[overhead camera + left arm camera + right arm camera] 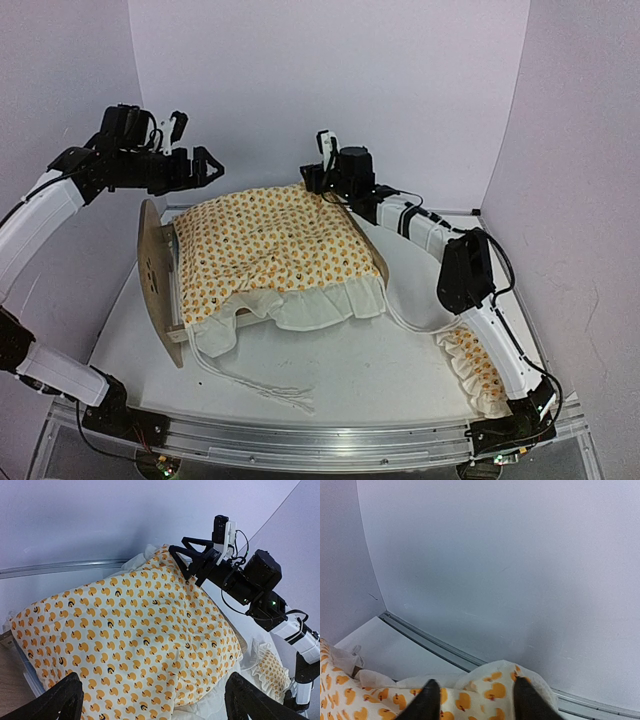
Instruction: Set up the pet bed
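The pet bed shows as a light-wood end board on the left; its other end peeks out at the right. A duck-patterned ruffled quilt covers it and hides the mattress. My left gripper hovers open above the quilt's left end, touching nothing. My right gripper is at the quilt's far right corner. Its fingers stand apart, with the corner bulging up between them.
A small matching pillow lies on the table at the right, under my right arm. White ties trail from the quilt toward the near edge. Walls close in the back and both sides.
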You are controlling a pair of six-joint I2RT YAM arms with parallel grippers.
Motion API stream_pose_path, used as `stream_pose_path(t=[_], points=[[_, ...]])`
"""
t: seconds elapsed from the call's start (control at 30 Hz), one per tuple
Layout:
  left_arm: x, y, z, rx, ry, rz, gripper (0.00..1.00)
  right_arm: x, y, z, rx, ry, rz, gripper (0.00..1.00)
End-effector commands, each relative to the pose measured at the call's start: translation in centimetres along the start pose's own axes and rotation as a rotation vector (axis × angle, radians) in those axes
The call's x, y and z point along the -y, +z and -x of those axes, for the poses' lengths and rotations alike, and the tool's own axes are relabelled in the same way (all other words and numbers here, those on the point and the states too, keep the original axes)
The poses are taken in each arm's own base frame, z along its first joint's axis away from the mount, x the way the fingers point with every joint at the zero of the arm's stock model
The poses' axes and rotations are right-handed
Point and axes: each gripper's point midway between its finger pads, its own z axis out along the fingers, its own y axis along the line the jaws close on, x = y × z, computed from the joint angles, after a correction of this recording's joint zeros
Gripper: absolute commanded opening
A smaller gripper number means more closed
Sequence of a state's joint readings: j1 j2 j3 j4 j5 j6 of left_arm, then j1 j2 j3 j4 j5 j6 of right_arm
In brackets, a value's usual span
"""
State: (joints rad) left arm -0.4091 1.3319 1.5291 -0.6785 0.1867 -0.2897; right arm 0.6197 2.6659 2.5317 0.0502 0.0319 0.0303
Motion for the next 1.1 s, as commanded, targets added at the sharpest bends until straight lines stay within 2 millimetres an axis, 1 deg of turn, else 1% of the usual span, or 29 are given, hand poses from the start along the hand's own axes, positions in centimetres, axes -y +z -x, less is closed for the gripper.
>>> stream_pose_path(t=[0.0, 0.03, 0.07, 0.1, 0.17, 0.2, 0.33, 0.37, 0.43, 0.5, 0.53, 0.63, 0.7, 0.8, 0.93, 1.07], points=[[1.7, -2.4, 0.8, 0.059, -0.014, -0.071, 0.99, 0.5, -3.3, 7.4, 0.051, -0.062, -0.036, 0.91], [1.9, -2.5, 0.3, 0.048, -0.015, -0.074, 0.99, 1.2, -4.2, 7.7, 0.004, -0.062, -0.078, 0.97], [2.0, -2.5, -0.3, 0.034, -0.017, -0.067, 0.98, 2.0, -5.7, 9.1, -0.03, -0.066, -0.122, 0.98], [2.1, -2.5, -1.1, 0.013, -0.017, -0.055, 0.98, 2.7, -7.1, 9.4, -0.084, -0.069, -0.161, 0.98], [2.6, -2.2, -2.8, -0.035, -0.004, -0.03, 0.97, 3.3, -10.1, 8.6, -0.2, -0.072, -0.185, 0.98], [2.9, -1.9, -4.0, -0.065, 0.01, -0.008, 0.97, 3.1, -11.8, 8.3, -0.245, -0.069, -0.17, 0.98], [3.4, 0.0, -8.9, -0.214, 0.095, 0.129, 0.94, 1.5, -18.6, 5.3, -0.378, -0.06, -0.065, 0.98], [3.8, 0.4, -10.2, -0.253, 0.12, 0.15, 0.93, 0.9, -20.1, 4.5, -0.403, -0.029, -0.03, 0.98], [3.8, 0.9, -12.2, -0.314, 0.159, 0.195, 0.91, 0.3, -23.0, 3.0, -0.445, -0.003, 0.006, 0.98], [3.3, 1.1, -13.8, -0.361, 0.191, 0.236, 0.91, -0.4, -25.4, 1.0, -0.491, 0.023, 0.052, 0.98], [3.0, 1.2, -14.7, -0.389, 0.201, 0.253, 0.91, -0.7, -26.6, -0.3, -0.52, 0.039, 0.066, 0.98], [1.5, 1.5, -17.2, -0.483, 0.248, 0.335, 0.88, -1.1, -28.7, -2.8, -0.575, 0.076, 0.086, 0.98], [1.0, 2.0, -18.8, -0.538, 0.286, 0.36, 0.85, -1.2, -29.6, -3.7, -0.585, 0.093, 0.089, 0.98], [0.2, 2.9, -20.4, -0.589, 0.322, 0.387, 0.8, -1.4, -30.0, -3.8, -0.567, 0.105, 0.1, 0.98], [-1.7, 3.7, -21.9, -0.642, 0.401, 0.465, 0.7, -1.7, -29.8, -3.8, -0.559, 0.11, 0.115, 0.98], [-2.9, 3.8, -22.7, -0.662, 0.44, 0.517, 0.53, -1.9, -29.9, -4.7, -0.571, 0.111, 0.129, 0.98]])
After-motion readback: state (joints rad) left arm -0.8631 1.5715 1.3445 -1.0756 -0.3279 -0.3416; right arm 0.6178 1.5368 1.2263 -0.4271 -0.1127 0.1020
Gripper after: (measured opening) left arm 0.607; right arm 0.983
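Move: The left hand hangs above the bed; the quilt's front-left corner lies about 11 cm back, 1 cm right and 24 cm below it, with the bed's left end board some 14 cm left, 5 cm back and 25 cm down. From the right hand, half open at the quilt's far-right corner, the quilt's front-right corner is roughly 28 cm back, 15 cm right and 12 cm down; the right end board's middle is about 15 cm back, 10 cm right and 8 cm down. The right hand finishes opening and comes free of the quilt's far-right corner, swinging back about 26 cm and right about 16 cm in an arc that rises 7 cm, then sinks over the right end board's near end, fingers wide and tipping some 35 degrees down towards the quilt's front-right corner. Meanwhile the left hand draws back about 10 cm, swinging briefly to the right, and drops some 21 cm onto or just over the quilt's front-left corner, rolling and tipping to point down while its fingers close by about a third. ##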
